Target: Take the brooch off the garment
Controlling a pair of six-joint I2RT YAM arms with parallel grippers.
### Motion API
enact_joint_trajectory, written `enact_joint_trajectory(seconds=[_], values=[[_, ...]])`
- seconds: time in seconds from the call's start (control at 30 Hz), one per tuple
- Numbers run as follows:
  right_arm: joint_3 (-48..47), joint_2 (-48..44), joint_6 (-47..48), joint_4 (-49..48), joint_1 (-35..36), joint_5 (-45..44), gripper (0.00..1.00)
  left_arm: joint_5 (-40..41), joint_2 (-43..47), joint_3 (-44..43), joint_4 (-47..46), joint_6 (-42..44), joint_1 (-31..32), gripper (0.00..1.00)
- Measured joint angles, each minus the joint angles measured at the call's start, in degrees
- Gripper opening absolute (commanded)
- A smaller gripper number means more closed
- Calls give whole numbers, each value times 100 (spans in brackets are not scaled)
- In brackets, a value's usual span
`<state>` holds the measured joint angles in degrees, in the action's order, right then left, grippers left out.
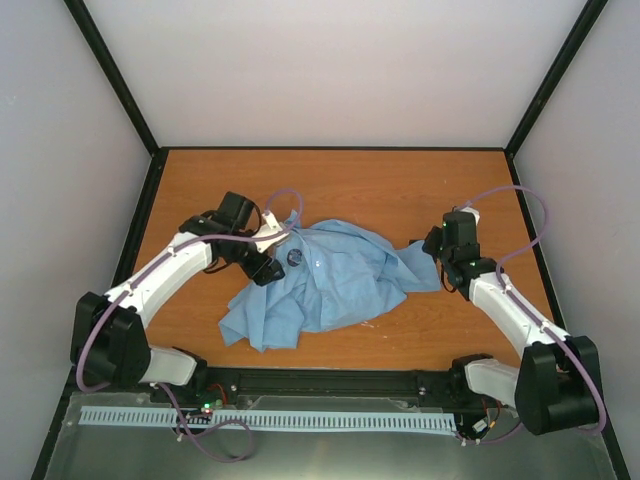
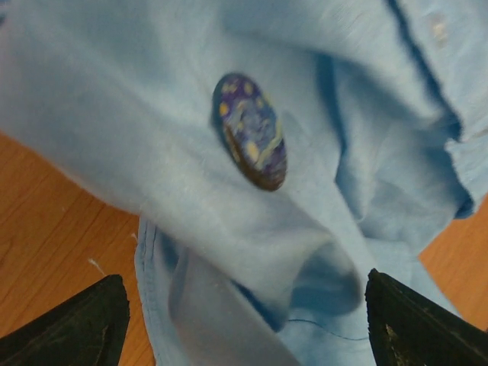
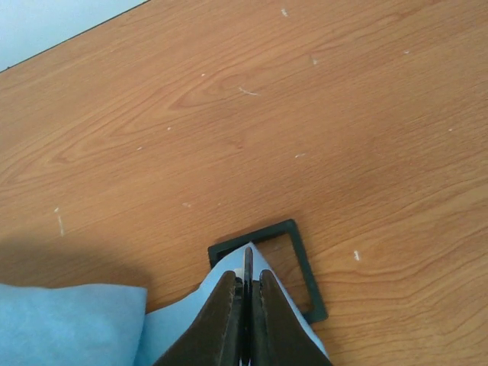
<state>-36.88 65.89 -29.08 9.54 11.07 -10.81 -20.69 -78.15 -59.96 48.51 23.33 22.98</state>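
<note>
The garment (image 1: 335, 280), a light blue shirt, lies crumpled in the middle of the table. The brooch (image 1: 295, 257) is pinned near its upper left part. In the left wrist view the brooch (image 2: 250, 131) is a dark blue oval with yellow specks, sitting on a fold of the garment (image 2: 152, 137). My left gripper (image 1: 267, 267) hovers just left of the brooch. Its fingers (image 2: 76, 328) stand wide open with only fabric below them. My right gripper (image 1: 433, 258) is shut on the garment's right tip (image 3: 175, 320), and a thin dark edge shows between its fingers (image 3: 221, 320).
A thin black square frame (image 3: 305, 267) lies flat on the wooden table (image 3: 229, 114) under the right gripper's tips. The table's black rim and grey walls enclose the area. Purple cables loop off both arms.
</note>
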Motion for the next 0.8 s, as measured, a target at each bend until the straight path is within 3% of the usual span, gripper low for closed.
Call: enact_joint_trajectory(seconds=[0.03,0.2,0.27,0.63,0.8], values=[[2,33,17,-20,-42,-20,3,72,0,72,-55,0,0,74],[2,341,122,-192,-140,-81,3,234,0,389,-339,-52,-11,17],[-4,514,170,-229,-144,-101,3,269,0,544,-437,-26,-48,2],[-101,1405,328,-466,-162,-98,3,686,363,590,-551,435,-1008,1],[-177,1694,361,-520,-162,-7,3,826,756,531,-483,730,-1150,1]])
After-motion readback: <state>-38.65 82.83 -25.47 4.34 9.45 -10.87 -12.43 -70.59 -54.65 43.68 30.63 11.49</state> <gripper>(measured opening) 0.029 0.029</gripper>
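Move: The left hand, open, has the raised garment fold beside the brooch about 4 cm below it and 1 cm to its left; the brooch lies some 8 cm ahead, 3 cm right and 7 cm down. From the closed right hand the black frame is about 6 cm ahead, 3 cm left and 12 cm below, with the garment's right end some 2 cm ahead, 6 cm left and as low. Left sinks 3 cm, pinches the garment fold, drags it 7 cm left; closed right drops 7 cm towards the frame. ##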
